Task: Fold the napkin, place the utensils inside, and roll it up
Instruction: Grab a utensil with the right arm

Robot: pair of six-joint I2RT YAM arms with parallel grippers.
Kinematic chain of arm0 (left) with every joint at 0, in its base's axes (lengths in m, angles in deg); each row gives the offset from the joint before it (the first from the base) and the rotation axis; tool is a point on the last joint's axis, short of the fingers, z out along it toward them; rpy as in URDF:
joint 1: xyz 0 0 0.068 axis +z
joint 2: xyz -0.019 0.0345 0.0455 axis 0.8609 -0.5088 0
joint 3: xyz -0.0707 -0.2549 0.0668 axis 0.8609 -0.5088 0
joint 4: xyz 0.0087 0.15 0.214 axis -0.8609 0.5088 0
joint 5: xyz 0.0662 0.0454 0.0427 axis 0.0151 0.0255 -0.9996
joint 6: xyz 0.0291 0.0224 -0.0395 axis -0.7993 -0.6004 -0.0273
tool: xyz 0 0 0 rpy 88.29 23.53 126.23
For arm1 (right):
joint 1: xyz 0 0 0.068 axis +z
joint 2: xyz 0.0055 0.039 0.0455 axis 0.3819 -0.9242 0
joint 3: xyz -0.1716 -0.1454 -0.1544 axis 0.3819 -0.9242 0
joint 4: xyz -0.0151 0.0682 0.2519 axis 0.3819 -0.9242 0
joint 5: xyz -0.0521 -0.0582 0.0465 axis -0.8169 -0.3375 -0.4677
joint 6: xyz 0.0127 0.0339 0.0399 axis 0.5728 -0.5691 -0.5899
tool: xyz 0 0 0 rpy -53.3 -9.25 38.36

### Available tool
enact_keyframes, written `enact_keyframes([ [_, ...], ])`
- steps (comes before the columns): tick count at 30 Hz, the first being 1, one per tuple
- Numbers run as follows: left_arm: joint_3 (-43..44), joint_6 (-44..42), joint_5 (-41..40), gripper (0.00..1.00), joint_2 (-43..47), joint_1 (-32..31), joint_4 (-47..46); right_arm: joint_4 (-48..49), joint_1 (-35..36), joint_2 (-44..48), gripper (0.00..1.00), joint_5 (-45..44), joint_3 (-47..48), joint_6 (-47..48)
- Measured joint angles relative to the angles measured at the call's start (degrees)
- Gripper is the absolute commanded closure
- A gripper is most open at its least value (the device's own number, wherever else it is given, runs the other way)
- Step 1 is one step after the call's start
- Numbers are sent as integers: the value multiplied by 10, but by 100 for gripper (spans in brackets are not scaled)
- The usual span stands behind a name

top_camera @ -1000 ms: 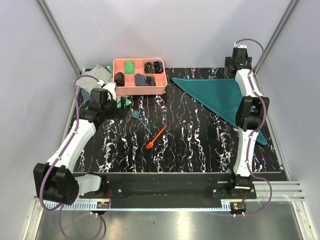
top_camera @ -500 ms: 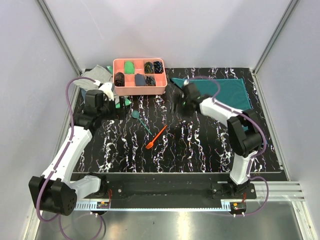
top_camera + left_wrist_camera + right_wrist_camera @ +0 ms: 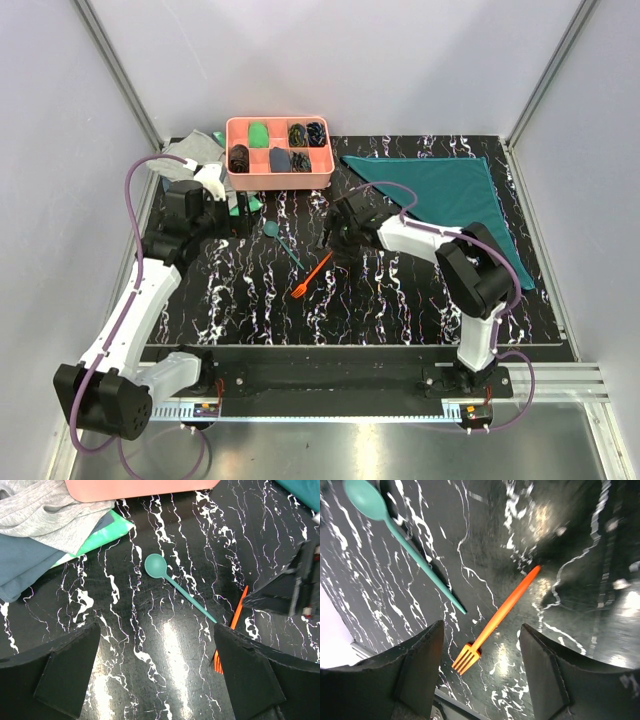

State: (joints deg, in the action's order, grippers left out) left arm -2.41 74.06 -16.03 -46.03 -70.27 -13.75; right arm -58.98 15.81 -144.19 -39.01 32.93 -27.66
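The teal napkin (image 3: 440, 192) lies folded into a triangle at the back right of the table. On the table's middle the orange fork (image 3: 313, 273) (image 3: 495, 622) lies next to the teal spoon (image 3: 282, 242) (image 3: 177, 585). My right gripper (image 3: 334, 243) (image 3: 480, 675) hangs open just above the fork. The fork's tines lie between its fingers, and neither finger touches it. My left gripper (image 3: 236, 214) (image 3: 157, 680) is wide open and empty, left of the spoon. The fork (image 3: 232, 630) peeks out past its right finger.
A pink compartment tray (image 3: 282, 178) holding rolled cloths stands at the back left. Beside it lie a light grey cloth (image 3: 195, 150) (image 3: 50, 515), a bright green cloth (image 3: 100, 535) and a blue-grey cloth (image 3: 20, 560). The enclosure walls stand close on both sides.
My right arm has swung from the back right, across the napkin, to the table's middle above the fork, and its jaws have narrowed a little. The left arm shifted slightly.
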Motion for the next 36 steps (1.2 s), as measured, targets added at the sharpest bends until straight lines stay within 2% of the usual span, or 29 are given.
enact_keyframes([
  [12, 0, 0, 4, 1, 0, -1, -2, 12, 31, -44, 33, -4, 11, -27],
  [22, 0, 0, 4, 1, 0, -2, -2, 28, 31, -121, 41, -37, 111, -13],
  [28, 0, 3, 5, 1, 4, -2, -2, -20, 49, -134, 48, -96, 151, 27],
  [36, 0, 4, 8, 1, 7, -2, -2, -125, 113, -157, 52, -184, 216, 84],
])
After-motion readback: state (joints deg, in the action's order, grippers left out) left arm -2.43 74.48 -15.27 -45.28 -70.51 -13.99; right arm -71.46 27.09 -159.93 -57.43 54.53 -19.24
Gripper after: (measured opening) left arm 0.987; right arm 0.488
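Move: The orange fork lies under the right hand, its middle some 2 cm back, 2 cm to the left and 4 cm below. The teal spoon's middle is about 5 cm ahead and 11 cm to the left of that hand, also on the table; the pink box is roughly 32 cm ahead and 13 cm to the left. From the left hand, the fork lies about 14 cm back, 18 cm to the right and 20 cm down. The right hand sweeps about 5 cm left and 3 down, pushing the fork's handle, fingers closing partway. ##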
